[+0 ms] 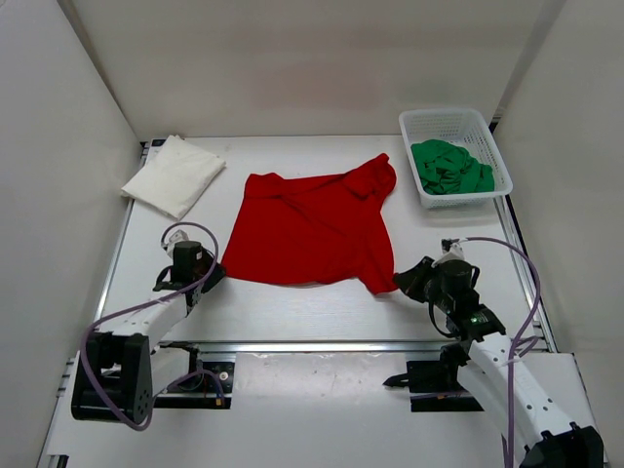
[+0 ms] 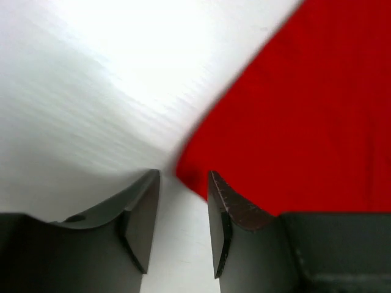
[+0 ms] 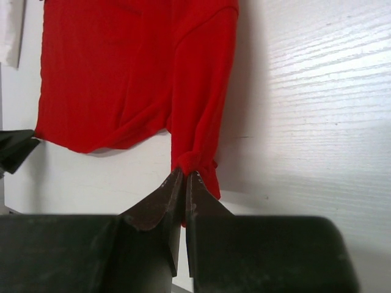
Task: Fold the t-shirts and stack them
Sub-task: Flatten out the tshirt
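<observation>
The red t-shirt [image 1: 312, 226] lies spread on the table's middle, partly folded over itself. My left gripper [image 1: 211, 276] stands open at the shirt's near-left corner [image 2: 190, 172]; bare table shows between its fingers and the cloth lies just ahead of them. My right gripper [image 1: 407, 280] is shut on the red shirt's near-right corner [image 3: 194, 160], with cloth bunched at the fingertips. The white t-shirt [image 1: 174, 174] lies folded at the back left. The green t-shirt [image 1: 448, 167] sits crumpled in the basket.
A white plastic lattice basket [image 1: 477, 124] stands at the back right. White walls close in the table on the left, back and right. Cables loop beside both arms near the front edge.
</observation>
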`<state>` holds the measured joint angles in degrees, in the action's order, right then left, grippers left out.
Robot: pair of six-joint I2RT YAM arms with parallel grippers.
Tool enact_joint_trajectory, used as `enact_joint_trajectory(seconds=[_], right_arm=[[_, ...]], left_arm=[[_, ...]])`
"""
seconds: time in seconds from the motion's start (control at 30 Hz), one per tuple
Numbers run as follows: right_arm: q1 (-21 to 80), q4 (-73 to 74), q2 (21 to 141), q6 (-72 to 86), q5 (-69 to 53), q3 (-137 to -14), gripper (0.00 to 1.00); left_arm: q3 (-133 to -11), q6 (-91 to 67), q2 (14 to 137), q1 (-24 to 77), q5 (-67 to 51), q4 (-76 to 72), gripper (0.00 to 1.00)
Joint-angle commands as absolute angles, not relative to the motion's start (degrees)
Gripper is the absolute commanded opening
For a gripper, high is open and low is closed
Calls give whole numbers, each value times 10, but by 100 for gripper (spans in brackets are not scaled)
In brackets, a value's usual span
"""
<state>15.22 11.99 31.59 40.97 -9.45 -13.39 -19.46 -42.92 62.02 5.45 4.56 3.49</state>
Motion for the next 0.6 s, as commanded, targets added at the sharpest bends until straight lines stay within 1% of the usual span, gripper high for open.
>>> enact_joint_trajectory(seconds=[0.0,0.07,0.2,0.27,0.33,0.37,0.43,0.5,0.57], right_arm=[[159,79,316,410,-105,-137,0],[163,79,318,407,-96,-140,0],[168,76,321,405,-91,-138,0],[161,70,323,404,-98,-142,0],[157,63,329,404,-100,-142,0],[151,63,335,397,-97,-151,0],[148,72,344,394,-94,-166,0],[144,66,350,388,-83,-184,0],[142,76,362,372,-70,-221,0]], left_arm=[[-176,-443,645,39,43,15,47],[-178,-451,664,36,34,7,47],[-174,-461,660,47,34,7,47],[-164,-462,650,57,46,-12,44],[-160,-477,650,48,36,-33,29],[-162,-480,653,48,25,-43,24],[-175,-483,653,61,26,-36,7],[-198,-489,637,82,39,-26,0],[-225,-490,617,84,21,-24,0]])
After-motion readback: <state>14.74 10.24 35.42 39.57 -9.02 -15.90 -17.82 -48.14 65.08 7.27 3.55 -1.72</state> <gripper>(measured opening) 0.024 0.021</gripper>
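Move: The red t-shirt's near left corner lies almost at the left hand's open fingertips, about 1 cm ahead, 1 cm right and 1 cm down; the shirt's middle is about 9 cm ahead and 19 cm right of that hand, the folded white shirt some 20 cm ahead and 10 cm left. From the right hand, already gripping the shirt's right sleeve end, that corner is about 35 cm left, 1 cm ahead and 5 cm below. The left hand dips about 1 cm, pinches the shirt's corner, then eases right; the right keeps hold. ##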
